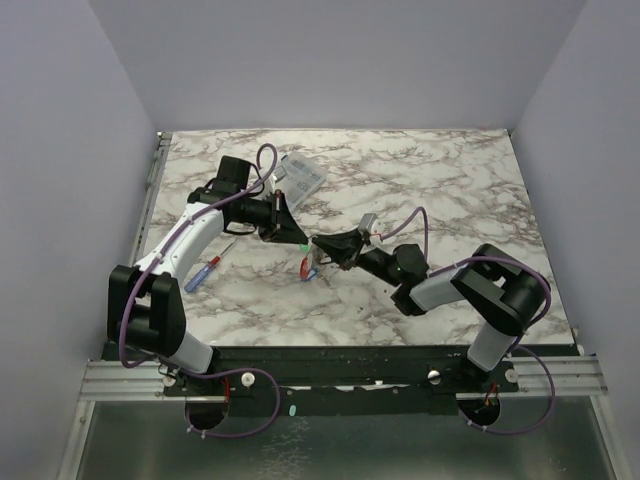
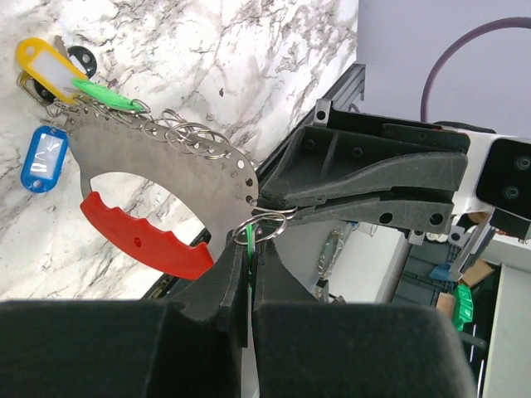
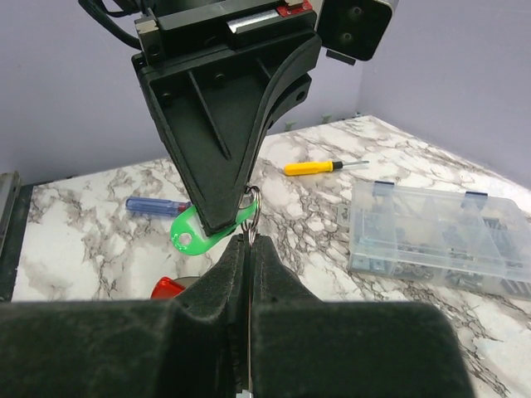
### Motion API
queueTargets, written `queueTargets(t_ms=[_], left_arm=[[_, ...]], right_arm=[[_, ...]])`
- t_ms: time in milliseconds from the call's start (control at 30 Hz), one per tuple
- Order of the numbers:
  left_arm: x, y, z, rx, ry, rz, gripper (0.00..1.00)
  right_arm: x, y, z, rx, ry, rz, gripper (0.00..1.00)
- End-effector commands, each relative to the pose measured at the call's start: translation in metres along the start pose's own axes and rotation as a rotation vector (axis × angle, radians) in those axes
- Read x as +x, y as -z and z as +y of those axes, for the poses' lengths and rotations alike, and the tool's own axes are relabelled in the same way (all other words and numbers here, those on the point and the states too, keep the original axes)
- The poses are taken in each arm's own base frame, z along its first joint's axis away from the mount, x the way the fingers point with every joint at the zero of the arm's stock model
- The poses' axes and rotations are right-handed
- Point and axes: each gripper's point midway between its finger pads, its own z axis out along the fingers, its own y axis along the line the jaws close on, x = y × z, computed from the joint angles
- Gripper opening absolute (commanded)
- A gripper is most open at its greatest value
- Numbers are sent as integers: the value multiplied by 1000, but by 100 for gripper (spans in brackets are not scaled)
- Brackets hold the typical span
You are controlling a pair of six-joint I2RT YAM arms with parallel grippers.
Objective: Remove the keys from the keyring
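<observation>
The keyring is a silvery half-round plate (image 2: 199,178) with a red arc-shaped fob (image 2: 141,240) and a row of split rings along its edge. It hangs in the air between both grippers. Yellow (image 2: 50,66), green (image 2: 108,95) and blue (image 2: 46,157) key tags dangle from its far end. My left gripper (image 2: 249,245) is shut on another green key tag (image 3: 195,232), edge-on between its jaws, which hangs on a split ring (image 2: 264,225) at the plate's corner. My right gripper (image 3: 250,240) is shut on the plate's thin edge beside that ring. From above, both grippers meet tip to tip (image 1: 312,243).
A clear plastic compartment box (image 3: 440,236) lies on the marble table behind the grippers. A yellow-handled screwdriver (image 3: 319,167) lies to the left of it, and a red-and-blue screwdriver (image 1: 203,273) lies near the left arm. The table's left rail (image 1: 150,190) is close to the left arm.
</observation>
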Motion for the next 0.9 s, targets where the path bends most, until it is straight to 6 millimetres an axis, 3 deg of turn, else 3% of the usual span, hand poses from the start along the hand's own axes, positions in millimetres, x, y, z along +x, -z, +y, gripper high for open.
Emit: queueTargets(t_ms=[0,500,633,867], left_arm=[[-22,6,30,-117,-24,-98,0],[-19,5,56,-213,-31,-87,0],[-28,17,67,-315,-159,-118,0],[-39,52,110,-603,-480,-119,0]], right_arm=[[-19,8,1,-3,50,-78,1],[-27,8,-2,13,68,-97,1],[-33,9,-11,41,78,-106,1],[-41,17,-28,95,87,-86,0]])
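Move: The keyring, the metal plate with the red handle, hangs from the right gripper, its middle about 7 cm below the left hand, 1 cm back and 1 cm right. The left hand still pinches the green tag's ring against it. From the right hand, the plate's middle is about 7 cm below and 1 cm back. Relative to the left hand, the clear box lies some 28 cm ahead and 3 cm left, the blue screwdriver 24 cm left and 4 cm ahead, both about 17 cm lower. Still pinching the green tag's ring, the left hand works it clear of the plate's edge, barely sinking at first, then quickly drawing away left, down and forward, about 9 cm in all, over bare table while its fingers tip some 25 degrees steeper. The right hand keeps its grip on the keyring, dips a little, then rises and backs off about 2 cm to the right. ##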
